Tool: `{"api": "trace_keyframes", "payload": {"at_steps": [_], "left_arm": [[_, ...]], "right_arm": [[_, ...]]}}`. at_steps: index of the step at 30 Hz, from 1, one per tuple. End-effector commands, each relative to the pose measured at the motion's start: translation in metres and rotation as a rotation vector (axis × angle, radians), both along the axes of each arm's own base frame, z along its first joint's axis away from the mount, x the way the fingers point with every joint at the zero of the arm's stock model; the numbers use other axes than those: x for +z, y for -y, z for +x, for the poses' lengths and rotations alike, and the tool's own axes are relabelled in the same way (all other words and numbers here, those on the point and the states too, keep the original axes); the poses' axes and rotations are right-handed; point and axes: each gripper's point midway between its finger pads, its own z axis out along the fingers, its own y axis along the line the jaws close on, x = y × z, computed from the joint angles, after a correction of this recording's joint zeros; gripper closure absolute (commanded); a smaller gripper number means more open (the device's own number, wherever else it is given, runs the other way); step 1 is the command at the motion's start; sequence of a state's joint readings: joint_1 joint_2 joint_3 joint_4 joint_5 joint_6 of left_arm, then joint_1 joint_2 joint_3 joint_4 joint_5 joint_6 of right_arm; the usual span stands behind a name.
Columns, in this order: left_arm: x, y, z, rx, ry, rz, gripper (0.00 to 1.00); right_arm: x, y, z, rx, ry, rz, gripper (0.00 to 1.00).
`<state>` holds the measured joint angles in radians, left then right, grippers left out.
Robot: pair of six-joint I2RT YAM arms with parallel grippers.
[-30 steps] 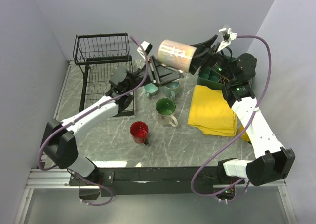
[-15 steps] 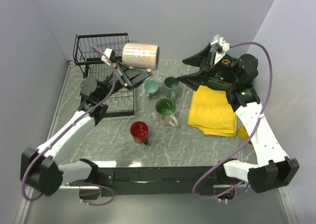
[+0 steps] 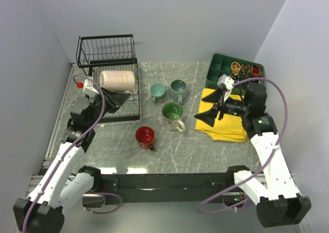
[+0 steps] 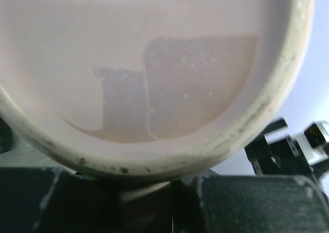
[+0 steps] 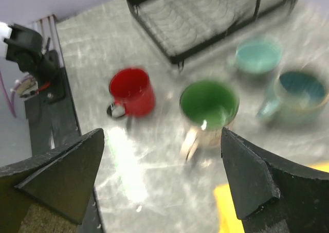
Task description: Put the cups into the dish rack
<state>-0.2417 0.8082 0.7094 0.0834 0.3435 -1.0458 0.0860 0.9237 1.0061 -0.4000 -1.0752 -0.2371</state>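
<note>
My left gripper (image 3: 117, 93) is shut on a beige cup (image 3: 118, 80). It holds the cup on its side over the flat base of the black wire dish rack (image 3: 105, 52). That cup's pale body (image 4: 154, 48) fills the left wrist view above the left gripper (image 4: 175, 192). On the table stand two teal cups (image 3: 157, 91) (image 3: 178, 88), a cream cup with green inside (image 3: 172, 112) and a red cup (image 3: 145, 136). My right gripper (image 3: 209, 109) hangs open and empty over the yellow cloth's left edge. In the right wrist view the gripper (image 5: 159, 176) faces the green-lined cup (image 5: 209, 104) and the red cup (image 5: 132, 91).
A yellow cloth (image 3: 229, 125) lies at the right, and behind it a green compartment tray (image 3: 220, 68) holds rubber bands. The walls stand close behind and to the left of the rack. The right wrist view also takes in the rack (image 5: 205, 17) and both teal cups (image 5: 257, 55) (image 5: 300, 91).
The right gripper let go of the beige cup, opened wide and drew back down over the yellow cloth. The left arm carried the cup leftward and down to the rack.
</note>
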Motion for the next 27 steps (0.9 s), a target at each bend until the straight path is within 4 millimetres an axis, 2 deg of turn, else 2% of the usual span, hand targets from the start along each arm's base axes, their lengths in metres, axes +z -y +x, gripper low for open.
{"api": "trace_keyframes", "payload": {"at_steps": [1,2,4,5,9,10,12,13,22,24,27], "left_arm": [[0.004,-0.033,0.021,0.172,0.167,0.078,0.99],[-0.01,-0.038,0.026,0.199,0.146,0.087,0.99],[-0.017,-0.053,0.035,0.271,0.149,0.097,0.99],[-0.024,-0.057,0.041,0.295,0.142,0.106,0.99],[-0.04,-0.08,0.063,0.405,0.136,0.158,0.99],[-0.051,-0.087,0.072,0.443,0.113,0.194,0.99],[-0.057,-0.093,0.08,0.465,0.11,0.216,0.99],[-0.07,-0.1,0.087,0.496,0.076,0.248,0.99],[-0.1,-0.14,0.118,0.66,-0.019,0.398,0.99],[-0.098,-0.145,0.125,0.679,-0.022,0.413,0.99],[-0.105,-0.151,0.137,0.695,-0.046,0.457,0.99]], "right_arm": [[-0.028,0.016,0.004,-0.027,-0.019,0.048,0.0],[-0.036,0.022,0.003,-0.047,-0.035,0.06,0.0],[-0.045,0.024,0.001,-0.041,-0.038,0.059,0.0],[-0.057,0.025,-0.002,-0.042,-0.052,0.061,0.0],[-0.066,0.034,-0.001,-0.072,-0.018,0.036,0.0],[-0.068,0.036,0.001,-0.082,-0.02,0.032,0.0],[-0.068,0.038,0.001,-0.095,-0.012,0.025,0.0],[-0.067,0.04,0.001,-0.102,-0.003,0.023,0.0],[-0.063,0.049,0.001,-0.138,0.002,0.041,0.0],[-0.063,0.051,0.002,-0.145,-0.001,0.043,0.0],[-0.063,0.054,0.004,-0.158,-0.002,0.045,0.0]]}}
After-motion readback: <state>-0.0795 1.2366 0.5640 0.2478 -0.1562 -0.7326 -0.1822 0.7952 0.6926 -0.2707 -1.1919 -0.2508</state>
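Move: Out ahead of the left hand, which already holds the pinkish mug, the dish rack's lower tray is centred about 16 cm forward, 8 cm left and some 29 cm below. On the table far below that hand, the teal cup stands roughly 16 cm forward and 11 cm right, and the red mug 5 cm back and 6 cm right. From the empty right hand, the tray is about 21 cm forward, 36 cm left and 29 cm below. Lowering the pinkish mug towards the left part of the rack's lower tray, the left arm sinks about 19 cm while going some 13 cm left and 10 cm forward. It keeps its grip on the handle, swings counter-clockwise by some 30 degrees, raises its left side and dips the fingers. The open, empty right hand drops several centimetres and drifts right. ##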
